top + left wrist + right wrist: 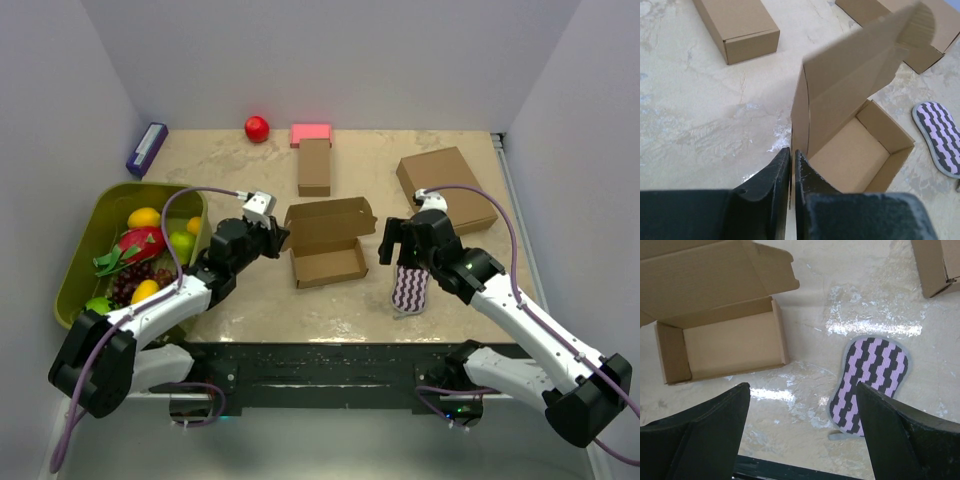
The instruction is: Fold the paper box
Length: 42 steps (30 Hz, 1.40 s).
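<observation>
The paper box (327,264) lies in the middle of the table as a low open tray, its lid flap (330,222) standing up at the back. My left gripper (279,236) is at the box's left end. In the left wrist view its fingers (775,180) are pressed almost together on the left side flap of the box's lid. My right gripper (398,258) hangs open to the right of the box, above a striped pad. In the right wrist view the box (730,342) lies ahead at upper left and nothing sits between the jaws of that gripper (802,390).
A purple and black striped pad (411,288) lies under the right gripper. A narrow brown box (314,167) and a larger brown box (447,187) stand behind. A pink block (311,132), a red ball (257,128), a blue case (147,148) and a green fruit basket (85,240) are also there.
</observation>
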### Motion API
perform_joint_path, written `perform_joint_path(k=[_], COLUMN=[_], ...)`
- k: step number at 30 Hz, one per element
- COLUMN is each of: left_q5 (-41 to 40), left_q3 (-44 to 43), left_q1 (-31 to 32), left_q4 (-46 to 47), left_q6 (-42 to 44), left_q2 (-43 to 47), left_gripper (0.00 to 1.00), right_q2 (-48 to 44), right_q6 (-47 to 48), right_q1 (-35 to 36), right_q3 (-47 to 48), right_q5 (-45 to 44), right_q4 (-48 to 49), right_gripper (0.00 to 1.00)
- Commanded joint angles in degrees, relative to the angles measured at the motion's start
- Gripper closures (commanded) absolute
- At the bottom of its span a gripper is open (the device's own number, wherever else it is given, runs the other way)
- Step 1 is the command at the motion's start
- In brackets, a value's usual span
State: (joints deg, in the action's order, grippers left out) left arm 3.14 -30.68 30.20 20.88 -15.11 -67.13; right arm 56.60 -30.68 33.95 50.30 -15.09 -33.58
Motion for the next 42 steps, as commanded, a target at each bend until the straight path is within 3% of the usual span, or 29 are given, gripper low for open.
perform_joint_path(k=[1, 7, 13, 19, 26, 34, 40, 42], left_q5=[0.91, 0.82, -2.43, -5.33, -3.49, -0.32, -1.46, -1.47], left_q3=[-2.45, -4.13, -4.31, -3.87, -5.27, -5.80, -5.62, -5.71], left_q1=[0.48, 0.65, 1.09, 3.20, 3.55, 3.73, 3.82, 3.64], left_q4=[0.31, -4.27, -7.17, -7.87, -8.23, -8.93, -9.63, -9.63], left_q6=[-1.94, -1.76, 0.78, 5.62, 4.13, 3.07, 3.86, 3.86], left_q2=[-0.37, 2.61, 10.51, 19.31, 21.08, 23.18, 24.95, 25.03], left_gripper=[0.75, 0.33, 0.18, 0.15, 0.14, 0.14, 0.14, 0.14], right_q2=[-0.44, 0.88, 4.39, 14.14, 20.91, 24.35, 25.58, 25.93], right_q6=[-1.05, -1.93, -3.07, -3.86, -7.02, -11.85, -13.09, -13.18], right_q1=[-0.20, -0.21, -0.20, -1.87, -2.66, -3.90, -4.25, -4.34], right_q3=[-0.12, -1.00, -2.93, -5.57, -4.60, -6.01, -6.27, -6.88], right_q5=[-1.78, -2.84, -2.22, 0.85, -1.78, -5.29, -7.67, -6.01], right_q4=[-2.18, -5.09, -3.86, 0.54, -0.16, -0.52, -0.35, 0.88], right_gripper=[0.10, 0.11, 0.11, 0.15, 0.19, 0.42, 0.46, 0.52])
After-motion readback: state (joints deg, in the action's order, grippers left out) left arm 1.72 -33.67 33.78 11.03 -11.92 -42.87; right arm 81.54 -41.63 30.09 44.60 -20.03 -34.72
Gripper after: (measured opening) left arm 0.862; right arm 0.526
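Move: The striped pad lies flat about 17 cm below the right hand, some 5 cm to its right and 1 cm back. The open box is about 14 cm to that hand's left and 4 cm farther out, the big carton 14 cm right and 22 cm ahead. The left hand is at the raised lid's left edge; the lid's middle is 10 cm right, 3 cm ahead and 5 cm lower, the striped pad 30 cm right, 8 cm back. Right hand sinks about 15 cm towards the striped pad, half closing; left opens and rises off the lid. ##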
